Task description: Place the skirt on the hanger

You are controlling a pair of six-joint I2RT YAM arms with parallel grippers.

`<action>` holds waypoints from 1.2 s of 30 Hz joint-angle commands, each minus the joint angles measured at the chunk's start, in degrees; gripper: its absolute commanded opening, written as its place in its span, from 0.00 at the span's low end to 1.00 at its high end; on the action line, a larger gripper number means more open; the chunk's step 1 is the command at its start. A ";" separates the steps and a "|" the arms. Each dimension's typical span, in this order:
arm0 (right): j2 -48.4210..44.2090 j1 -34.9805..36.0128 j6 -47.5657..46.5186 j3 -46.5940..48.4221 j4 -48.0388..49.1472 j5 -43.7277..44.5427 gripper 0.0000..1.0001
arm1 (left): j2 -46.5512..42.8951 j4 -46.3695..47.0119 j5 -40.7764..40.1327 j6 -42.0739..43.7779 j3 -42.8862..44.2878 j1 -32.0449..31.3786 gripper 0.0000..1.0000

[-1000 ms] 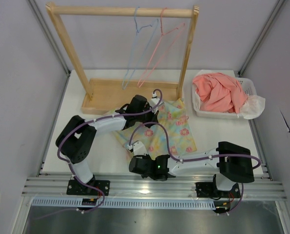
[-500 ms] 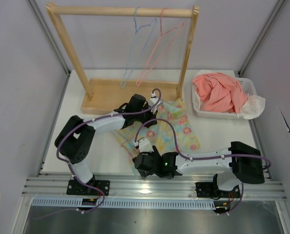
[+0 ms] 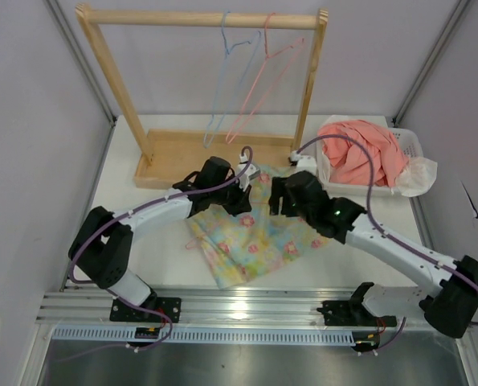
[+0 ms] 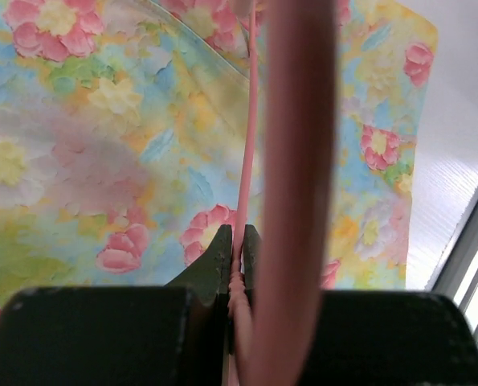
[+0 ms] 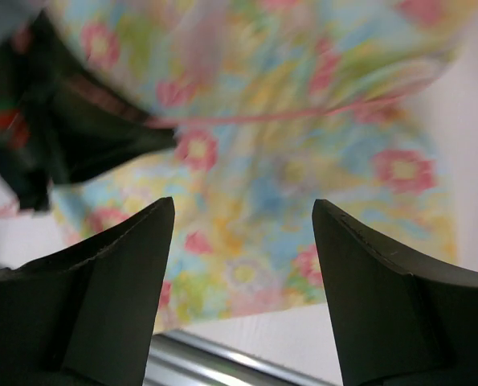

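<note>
The skirt (image 3: 251,237) lies flat on the white table, below the rack's base. My left gripper (image 3: 243,201) is at its far edge, shut on the twisted neck of the pink wire hanger (image 4: 247,161). The wire runs out over the cloth (image 4: 102,145), and the blurred hook (image 4: 299,161) stands close to the camera. My right gripper (image 3: 277,197) is open and empty, just right of the left one, above the skirt (image 5: 303,177). The right wrist view shows the pink wire (image 5: 303,117) crossing the cloth. A small pink loop (image 3: 192,242) shows at the skirt's left edge.
A wooden rack (image 3: 198,18) stands at the back with a light blue hanger (image 3: 220,80) and another pink hanger (image 3: 263,88) on its rod. A white basket (image 3: 411,145) at the right holds a coral-pink garment (image 3: 359,153). A metal rail (image 3: 247,305) runs along the near edge.
My right arm has swung from the skirt's near edge up to its far right side. The skirt has shifted left and toward the front. My left gripper keeps hold of the hanger.
</note>
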 commanded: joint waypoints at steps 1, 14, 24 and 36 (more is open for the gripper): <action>-2.93 -8.08 -3.89 1.15 -1.90 -4.53 0.75 | -1.65 -2.15 1.45 -1.42 1.65 -1.58 0.00; -6.63 -19.19 -3.90 -3.94 -3.50 -10.25 0.74 | 1.26 3.73 2.24 -3.80 6.40 -3.79 0.00; -9.62 -21.13 -5.13 -1.48 -6.05 -11.39 0.73 | -6.73 3.31 7.26 -3.63 7.01 -3.88 0.00; -17.00 -21.39 -6.44 0.54 -8.16 -14.46 0.73 | -13.69 -16.03 0.76 2.52 20.11 -2.03 0.00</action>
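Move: The left hand already grips the pink hanger, whose right arm runs to the skirt's right end, about 7 cm ahead, 18 cm right of this hand and 7 cm below. The rack base's middle is some 17 cm ahead, 7 cm left and 9 cm below it. From the open right hand, the skirt's right end lies roughly 7 cm ahead, 7 cm right and 13 cm lower; the white basket's middle is about 19 cm ahead, 27 cm right and 12 cm lower. Rightward about 4 cm goes the left hand, fingers still shut on the pink hanger, pushing it towards the skirt's right end; then it climbs some 15 cm, easing slightly back and left as its fingertips tilt up. The right hand swings away to the right, briefly forward, dips and rises a little, turning slightly clockwise, and stays wide open beside the skirt's right end. ##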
